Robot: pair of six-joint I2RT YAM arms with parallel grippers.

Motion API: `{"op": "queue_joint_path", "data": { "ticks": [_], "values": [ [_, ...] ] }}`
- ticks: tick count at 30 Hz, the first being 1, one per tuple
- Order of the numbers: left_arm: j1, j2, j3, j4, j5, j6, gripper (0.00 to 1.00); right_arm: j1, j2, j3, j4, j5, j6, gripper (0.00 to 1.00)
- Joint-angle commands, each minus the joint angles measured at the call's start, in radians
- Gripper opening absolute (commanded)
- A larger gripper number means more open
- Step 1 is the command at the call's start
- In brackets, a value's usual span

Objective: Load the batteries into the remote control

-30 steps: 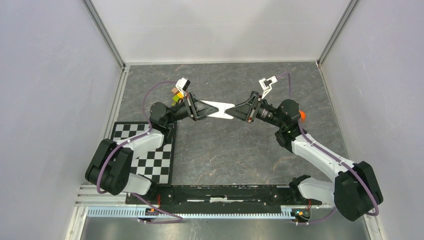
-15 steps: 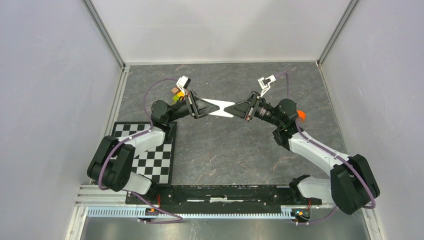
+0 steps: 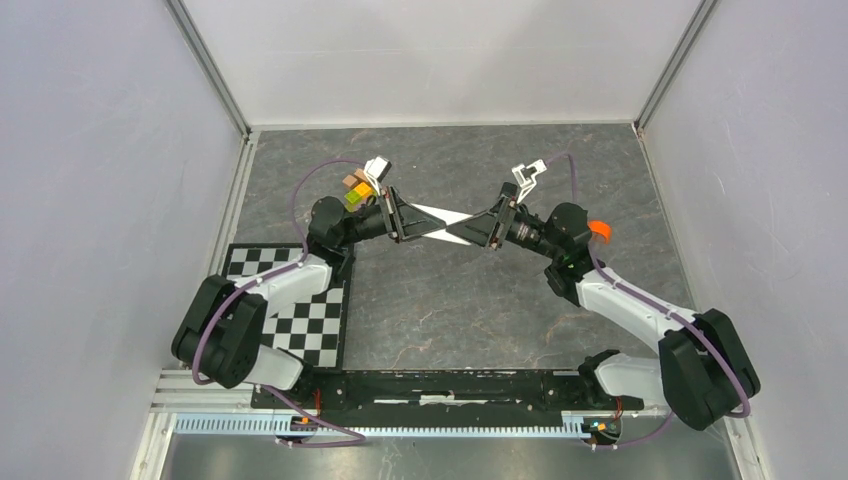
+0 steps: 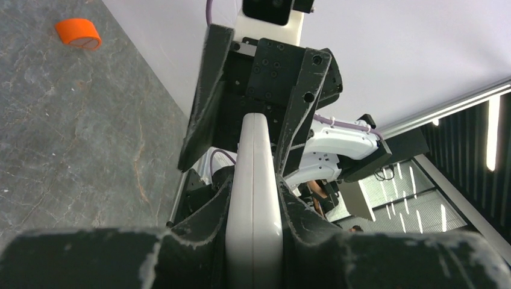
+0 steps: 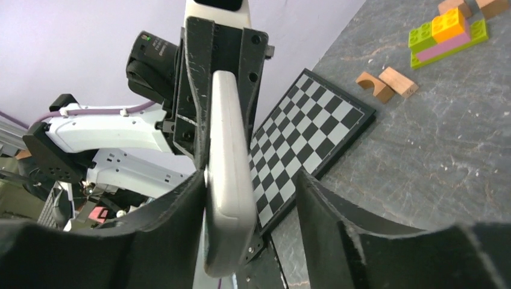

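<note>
The remote control (image 3: 441, 222), a small white handset, hangs above the middle of the table between both arms. My left gripper (image 3: 416, 220) is shut on its left end. In the left wrist view the remote control (image 4: 253, 198) stands edge-on, pinched between both pads. My right gripper (image 3: 466, 231) is open around the other end. In the right wrist view the remote control (image 5: 229, 180) rests against the left finger (image 5: 181, 211), and a wide gap separates it from the right finger (image 5: 322, 217) of my right gripper (image 5: 252, 180). The batteries are out of view.
An orange round cap (image 3: 598, 228) lies on the table behind the right wrist. A checkerboard mat (image 3: 300, 310) lies at the near left. A stack of coloured bricks (image 5: 449, 33) and wooden blocks (image 5: 385, 84) sit behind the left gripper. Grey walls close three sides.
The right gripper's jaws have spread apart off the remote, while the left keeps its grip. Both wrists have shifted slightly and the remote has tilted.
</note>
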Motion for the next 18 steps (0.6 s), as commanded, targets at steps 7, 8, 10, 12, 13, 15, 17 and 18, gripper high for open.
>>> {"op": "queue_joint_path", "data": {
  "ticks": [7, 8, 10, 12, 13, 15, 17, 18],
  "values": [
    [-0.026, 0.029, 0.030, 0.076, -0.004, 0.036, 0.03, -0.053, -0.143, -0.080, -0.064, -0.012, -0.168, 0.98],
    [-0.025, 0.044, 0.029, 0.072, -0.012, 0.040, 0.03, -0.069, -0.168, -0.087, -0.068, -0.012, -0.170, 0.98],
    [-0.023, 0.072, 0.029, 0.058, -0.026, 0.055, 0.06, -0.102, -0.206, -0.102, -0.085, -0.006, -0.170, 0.98],
    [-0.024, 0.112, 0.036, -0.004, -0.054, 0.107, 0.09, -0.134, -0.262, -0.111, -0.162, 0.048, -0.191, 0.98],
    [-0.023, 0.132, 0.044, -0.051, -0.071, 0.140, 0.11, -0.147, -0.289, -0.110, -0.222, 0.093, -0.217, 0.98],
    [-0.024, 0.188, 0.067, -0.148, -0.118, 0.198, 0.15, -0.161, -0.343, -0.090, -0.396, 0.249, -0.297, 0.98],
    [-0.027, 0.271, 0.094, -0.157, -0.148, 0.199, 0.16, -0.162, -0.385, -0.058, -0.558, 0.410, -0.361, 0.98],
    [-0.027, 0.313, 0.113, -0.159, -0.166, 0.180, 0.16, -0.163, -0.394, -0.044, -0.610, 0.470, -0.387, 0.98]
  ]
}}
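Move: The white remote hangs between my hands: its middle is about 3 cm to the right of my left hand, which grips it, and some 3 cm to the left and 1 cm ahead of my right hand. On the table, roughly 25 cm below, the black remote lies about 12 cm ahead of my right hand and 10 cm to its right, the orange ring some 7 cm ahead and 30 cm right. From my left hand, the toy bricks are around 16 cm ahead and 17 cm left. I spread my right fingers from half open to fully open to free the remote's right end, then draw that hand about 8 cm to the right, turning it some 20 degrees clockwise. My left hand keeps its grip, eases back about a centimetre, then carries the remote down towards the table by roughly 7 cm and forward, bearing a little right. ##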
